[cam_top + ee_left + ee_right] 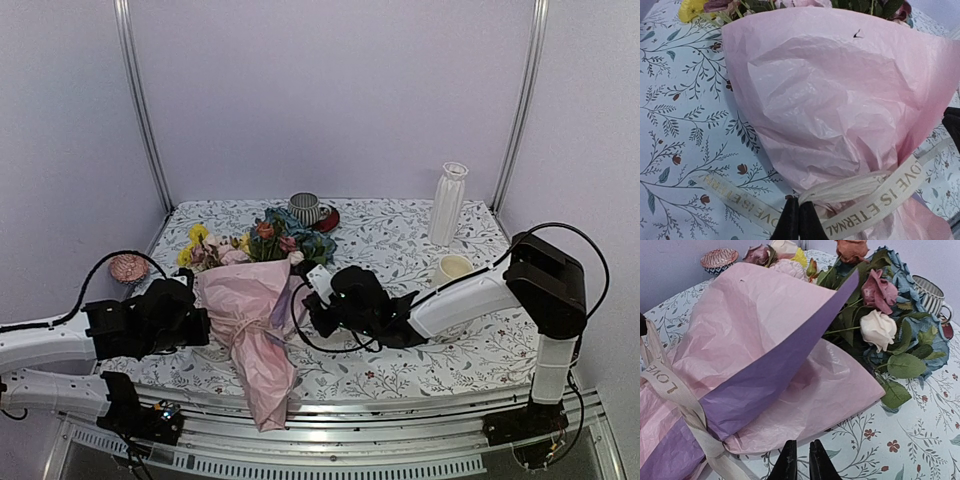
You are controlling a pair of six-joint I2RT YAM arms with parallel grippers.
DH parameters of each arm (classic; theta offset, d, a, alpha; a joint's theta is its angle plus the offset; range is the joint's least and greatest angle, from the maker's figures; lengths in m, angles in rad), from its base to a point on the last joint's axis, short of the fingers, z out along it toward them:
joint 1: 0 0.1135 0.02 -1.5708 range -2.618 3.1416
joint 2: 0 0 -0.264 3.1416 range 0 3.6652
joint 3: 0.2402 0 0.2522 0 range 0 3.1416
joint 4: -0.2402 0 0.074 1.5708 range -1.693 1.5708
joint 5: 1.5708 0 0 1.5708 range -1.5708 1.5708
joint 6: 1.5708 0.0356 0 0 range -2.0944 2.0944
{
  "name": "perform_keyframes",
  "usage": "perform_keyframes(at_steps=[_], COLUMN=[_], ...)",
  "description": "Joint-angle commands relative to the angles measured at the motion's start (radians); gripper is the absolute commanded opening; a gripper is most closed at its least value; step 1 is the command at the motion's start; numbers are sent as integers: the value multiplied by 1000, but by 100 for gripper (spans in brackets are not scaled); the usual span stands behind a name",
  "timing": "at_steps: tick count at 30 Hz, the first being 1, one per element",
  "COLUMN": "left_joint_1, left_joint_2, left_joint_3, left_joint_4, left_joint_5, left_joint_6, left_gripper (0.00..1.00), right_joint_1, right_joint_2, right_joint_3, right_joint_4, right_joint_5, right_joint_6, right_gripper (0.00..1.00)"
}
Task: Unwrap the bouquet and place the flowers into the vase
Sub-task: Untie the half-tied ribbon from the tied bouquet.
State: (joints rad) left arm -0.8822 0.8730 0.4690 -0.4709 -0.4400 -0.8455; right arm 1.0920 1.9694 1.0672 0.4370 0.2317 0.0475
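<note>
The bouquet (250,300) lies across the table's front left, its flowers (265,240) pointing to the back and its pink paper tail hanging over the front edge. A beige ribbon (900,187) is tied round its waist. My left gripper (799,207) is shut at the ribbon's knot, on the bouquet's left side (200,320). My right gripper (800,452) hovers over the cloth just off the paper's right edge (312,310), nearly shut with a thin empty slit. Purple lining and roses (880,325) show in the right wrist view. The white ribbed vase (448,203) stands upright at the back right.
A striped grey cup (304,207) on a red saucer (330,218) sits just behind the blooms. A cream mug (452,268) stands in front of the vase, beside my right arm. A small patterned bowl (128,267) sits at the left edge.
</note>
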Motion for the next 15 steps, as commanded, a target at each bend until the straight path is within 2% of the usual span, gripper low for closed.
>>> perform_keyframes(at_steps=[1, 5, 8, 9, 12, 15], left_joint_1=[12, 11, 12, 12, 10, 11], left_joint_2=[-37, -41, -49, -48, -22, 29], left_joint_3=[-16, -15, -32, -34, -19, 32], left_joint_4=[-19, -11, 106, 147, 217, 203], left_joint_5=[-36, -23, 76, 121, 208, 213], left_joint_6=[-29, -14, 103, 142, 225, 276], left_gripper=[4, 13, 36, 40, 51, 55], right_joint_1=[-4, -5, -4, -5, -4, -5], right_joint_2=[-55, -68, -79, -81, -83, -80], right_joint_3=[-28, -49, -64, -66, -69, -67], right_joint_4=[64, 87, 115, 121, 130, 132], right_joint_5=[96, 111, 29, -9, -89, -126], right_joint_6=[22, 23, 1, -18, -34, -37], right_gripper=[12, 12, 14, 15, 16, 16])
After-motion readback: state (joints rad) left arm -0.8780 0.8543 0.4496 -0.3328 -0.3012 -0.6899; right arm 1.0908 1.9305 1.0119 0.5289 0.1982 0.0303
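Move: The left hand has the ribbon's tail shut in its fingers. The ribbon's wrap at the bouquet's waist lies about 10 cm to its right, 3 cm ahead and 4 cm lower. From that hand the paper fan is some 12 cm ahead and 8 cm right, the flower heads roughly 26 cm ahead and 12 cm right, and the paper tail 14 cm back and 11 cm right. From the right hand the ribbon wrap is about 10 cm left, 3 cm back and 4 cm lower. The left fingers let go of the ribbon, opening from shut to about half wide while the hand barely moves; the hand then swings about 3 cm right, back towards the wrap, rising about 1 cm and turning some 10 degrees clockwise. Beyond the bouquet the right hand lifts 1.5 cm, its fingertips still nearly closed with no ribbon seen between them. ##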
